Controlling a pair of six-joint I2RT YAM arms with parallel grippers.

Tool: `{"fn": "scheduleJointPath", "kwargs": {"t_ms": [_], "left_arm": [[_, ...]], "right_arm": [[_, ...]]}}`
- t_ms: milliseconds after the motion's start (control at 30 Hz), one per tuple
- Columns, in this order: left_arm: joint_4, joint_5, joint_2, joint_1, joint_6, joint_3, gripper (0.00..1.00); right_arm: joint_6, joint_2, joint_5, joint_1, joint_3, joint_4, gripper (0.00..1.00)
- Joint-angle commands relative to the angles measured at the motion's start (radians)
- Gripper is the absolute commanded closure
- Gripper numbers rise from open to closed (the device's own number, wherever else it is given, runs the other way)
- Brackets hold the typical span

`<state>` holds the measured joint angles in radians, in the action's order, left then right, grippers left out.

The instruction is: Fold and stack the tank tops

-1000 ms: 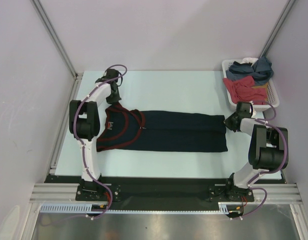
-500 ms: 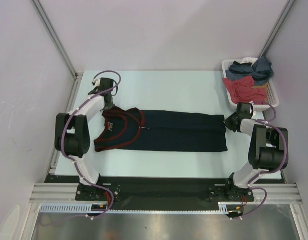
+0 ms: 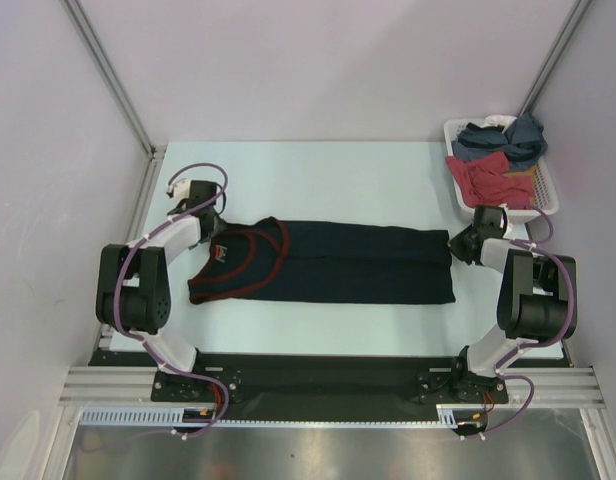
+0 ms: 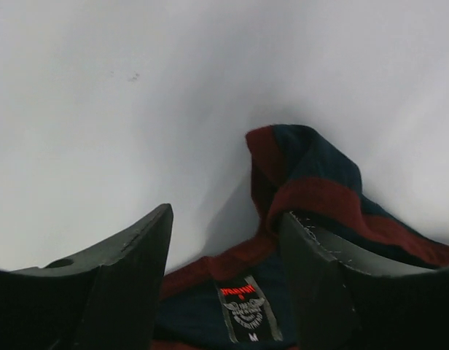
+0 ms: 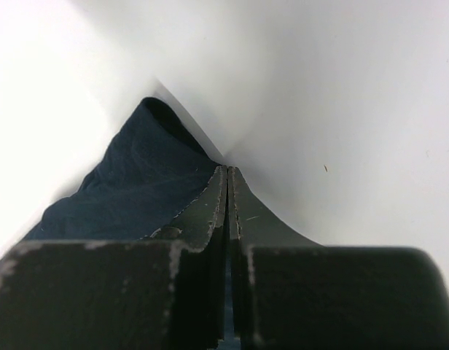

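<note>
The dark navy tank top (image 3: 338, 262) with reddish trim lies flat across the table, folded into a long band, neckline to the left. My left gripper (image 3: 210, 222) hovers at its left strap, open; in the left wrist view the label and red neckline (image 4: 243, 262) show between the spread fingers (image 4: 226, 219), which grip nothing. My right gripper (image 3: 452, 243) sits at the hem's far right corner, fingers pressed together (image 5: 227, 169), with navy cloth (image 5: 137, 182) running up to the tips and a blue sliver in the gap. A slate-blue garment (image 3: 508, 138) lies bunched in the basket.
A white basket (image 3: 544, 190) stands at the back right, also holding a red garment (image 3: 485, 178). Purple cables loop over both arms. Metal frame posts rise at the back corners, and a black rail runs along the near table edge.
My left gripper has opened and let go of the strap, and the left arm has swung out to the left. The strap at the neckline end is still bunched up. The right arm has not moved.
</note>
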<state>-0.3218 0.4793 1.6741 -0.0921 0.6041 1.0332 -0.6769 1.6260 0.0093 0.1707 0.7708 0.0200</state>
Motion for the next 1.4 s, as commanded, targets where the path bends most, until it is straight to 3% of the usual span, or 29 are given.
{"fn": "scheduleJointPath", "kwargs": {"t_ms": [0,100,233,400,600,733,1000,1200,1367], "left_arm": [[0.043,-0.057,-0.028,0.075,0.033,0.004,0.35],[0.023,-0.094,-0.010,0.137,0.014,0.033,0.35],[0.003,-0.039,-0.011,0.144,-0.018,0.070,0.34],[-0.016,-0.028,-0.037,0.141,-0.050,0.119,0.27],[0.016,-0.041,-0.085,0.135,-0.041,0.053,0.26],[0.000,-0.059,-0.067,0.135,-0.012,0.028,0.05],[0.075,-0.097,-0.146,0.160,0.049,-0.087,0.00],[0.024,-0.215,-0.074,0.222,0.013,0.014,0.00],[0.072,-0.415,-0.004,0.219,-0.032,0.071,0.00]], "right_arm": [[-0.003,-0.025,0.000,0.006,-0.016,0.001,1.00],[-0.003,-0.029,0.000,0.007,-0.018,0.001,1.00],[-0.004,-0.029,0.000,0.007,-0.016,0.001,1.00],[-0.006,-0.026,0.001,0.009,-0.016,-0.003,1.00],[-0.010,-0.017,-0.026,0.009,-0.019,-0.006,1.00],[-0.015,-0.026,-0.020,0.009,-0.027,-0.008,1.00],[-0.013,-0.041,-0.016,0.007,-0.024,-0.002,1.00],[-0.013,-0.037,-0.015,-0.005,-0.022,-0.012,1.00],[-0.015,-0.034,-0.014,-0.011,-0.021,-0.012,1.00]]}}
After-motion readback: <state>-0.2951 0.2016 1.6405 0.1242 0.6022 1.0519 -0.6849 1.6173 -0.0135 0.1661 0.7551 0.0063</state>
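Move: The tank top's near-side shoulder strap corner lies right beside the left hand, about 3 cm ahead, 2 cm to its right and 3 cm below, by the right finger. The neck tag is some 4 cm back and 3 cm to the right of that hand, with the dark red collar bend about 18 cm right and 3 cm ahead. From the right hand, the strap corner is about 62 cm left and 5 cm ahead. The strap corner, already loose from the grip, is worked at its edge by the left hand's right finger: the hand slides about 4 cm left, lifts 3 cm, dips back down and towards its base, then goes forward and up again, tilting its left side some 10 degrees down. The fingers spread fully. The right hand stays shut at the hem edge. ##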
